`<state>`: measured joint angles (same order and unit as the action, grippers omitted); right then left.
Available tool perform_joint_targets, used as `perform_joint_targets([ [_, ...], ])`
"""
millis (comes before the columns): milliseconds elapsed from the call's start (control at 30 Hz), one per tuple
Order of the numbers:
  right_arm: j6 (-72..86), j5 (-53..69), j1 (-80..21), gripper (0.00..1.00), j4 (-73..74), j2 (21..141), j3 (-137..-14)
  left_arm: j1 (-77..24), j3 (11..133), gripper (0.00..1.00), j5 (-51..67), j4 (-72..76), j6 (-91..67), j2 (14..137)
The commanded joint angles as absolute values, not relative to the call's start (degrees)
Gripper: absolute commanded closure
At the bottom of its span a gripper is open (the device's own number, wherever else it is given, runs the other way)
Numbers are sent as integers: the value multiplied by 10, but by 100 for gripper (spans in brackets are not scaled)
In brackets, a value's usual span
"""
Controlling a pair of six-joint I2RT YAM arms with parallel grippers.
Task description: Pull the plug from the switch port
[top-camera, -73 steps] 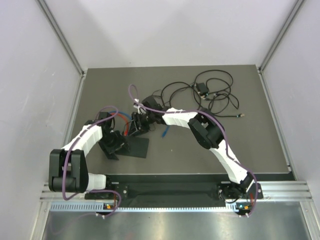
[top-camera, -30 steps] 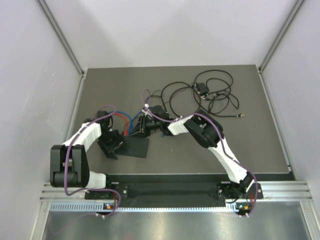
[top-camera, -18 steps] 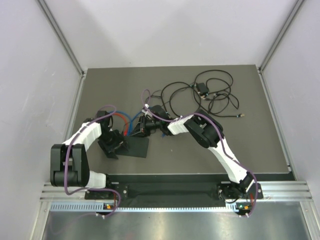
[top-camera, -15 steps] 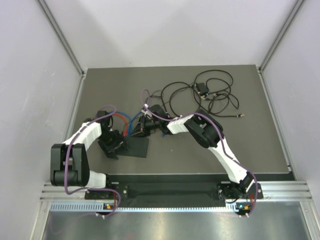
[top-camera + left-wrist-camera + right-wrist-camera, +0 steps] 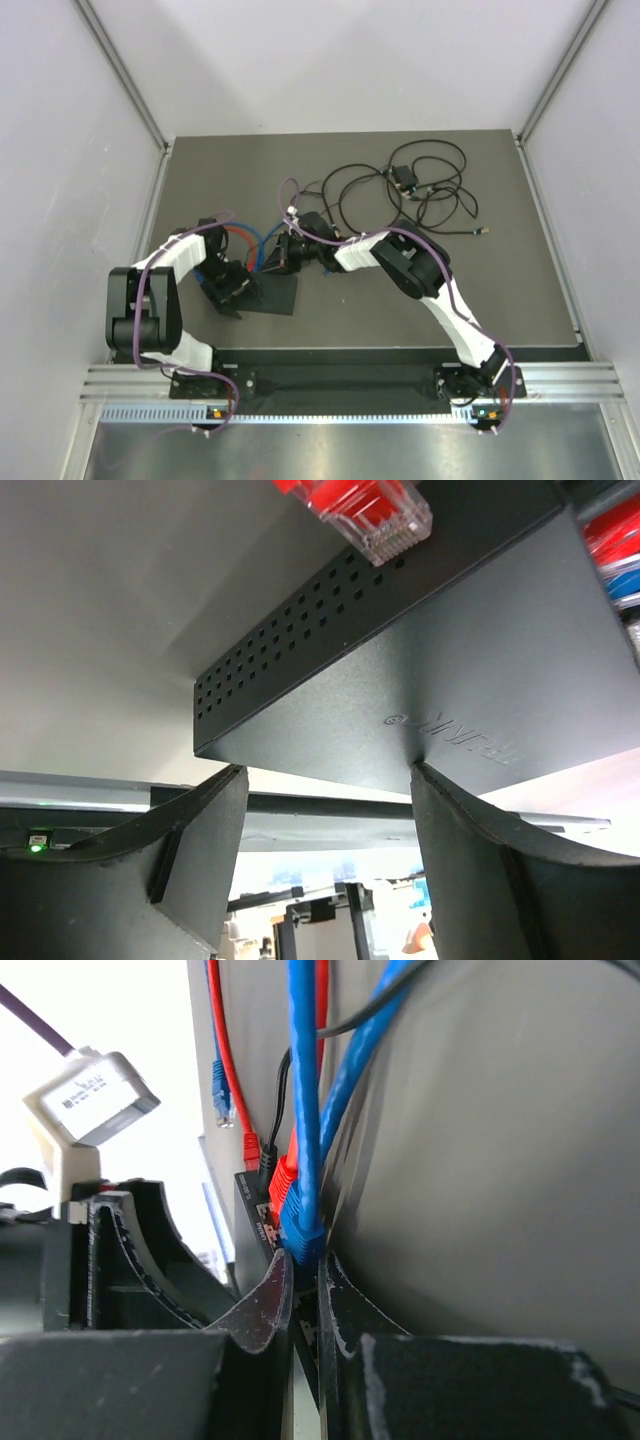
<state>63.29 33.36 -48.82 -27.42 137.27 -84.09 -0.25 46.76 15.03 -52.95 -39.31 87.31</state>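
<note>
The switch, a flat black box [image 5: 275, 295], lies left of centre with red and blue cables [image 5: 255, 240] running into its far edge. My right gripper [image 5: 283, 255] is at those ports. In the right wrist view its fingertips [image 5: 305, 1265] are shut on the base of the blue plug [image 5: 300, 1222], which sits in the switch port next to a red plug [image 5: 285, 1175]. My left gripper [image 5: 322, 775] stands open, both fingertips touching the vented box [image 5: 420, 670] near its corner. A loose red plug with a clear tip [image 5: 365, 505] shows above the box.
A tangle of thin black cable with a small adapter block [image 5: 405, 178] lies at the back right. A white tag [image 5: 90, 1095] hangs on my right arm's purple cable. Metal rails [image 5: 150, 170] and white walls border the mat.
My right gripper has closed onto the blue plug after reaching down to the ports. The left arm's elbow has swung slightly, while its gripper stays at the box.
</note>
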Motion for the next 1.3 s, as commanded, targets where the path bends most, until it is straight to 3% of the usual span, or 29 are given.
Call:
perform_joint_targets([
  [0,668,259,-455,100,-364,1385,-850,-4,436,29,26,-526,-404,911],
  [200,745,271,-443,100,-340,1381,-876,-4,437,28,18,-526,-409,913],
  [500,443,123,-448,100,-201,1316,-893,-4,436,28,15,-527,-411,918],
  [633,384,107,-447,100,-182,1311,-905,-4,438,28,15,-527,-413,925],
  [833,569,266,-416,100,-246,1391,-975,-4,439,28,12,-526,-411,928],
  [933,726,285,-411,100,-351,1405,-957,-4,440,28,11,-527,-412,931],
  [1067,803,272,-409,100,-368,1409,-954,-4,439,28,8,-529,-412,926],
  [1267,682,258,-407,100,-259,1379,-973,-4,442,28,9,-530,-408,924],
])
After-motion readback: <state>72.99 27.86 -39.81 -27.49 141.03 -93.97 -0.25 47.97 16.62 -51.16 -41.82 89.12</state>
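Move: The right hand already pinches a blue plug still seated in the switch's far side; a second blue plug stands about 2 cm to its left and a red plug about 4 cm left, both level with it. The switch's middle lies some 6 cm back and 1 cm left of that hand. From the left hand the switch's middle is about 3 cm ahead and 4 cm right, just below, and the held plug some 9 cm ahead and 5 cm right. Keeping its pinch on the blue plug, the right hand first rolls about its own fingers one way and then the other, through nearly 20 degrees, while easing about 3 cm forward, then pulls fast forward away from the switch to roughly 12 cm in all, rising and drifting right a little and swinging clockwise about 15 degrees. The left hand stays open with a fingertip still on the top near the switch's near edge, and creeps a good centimetre forward as the pull builds. ##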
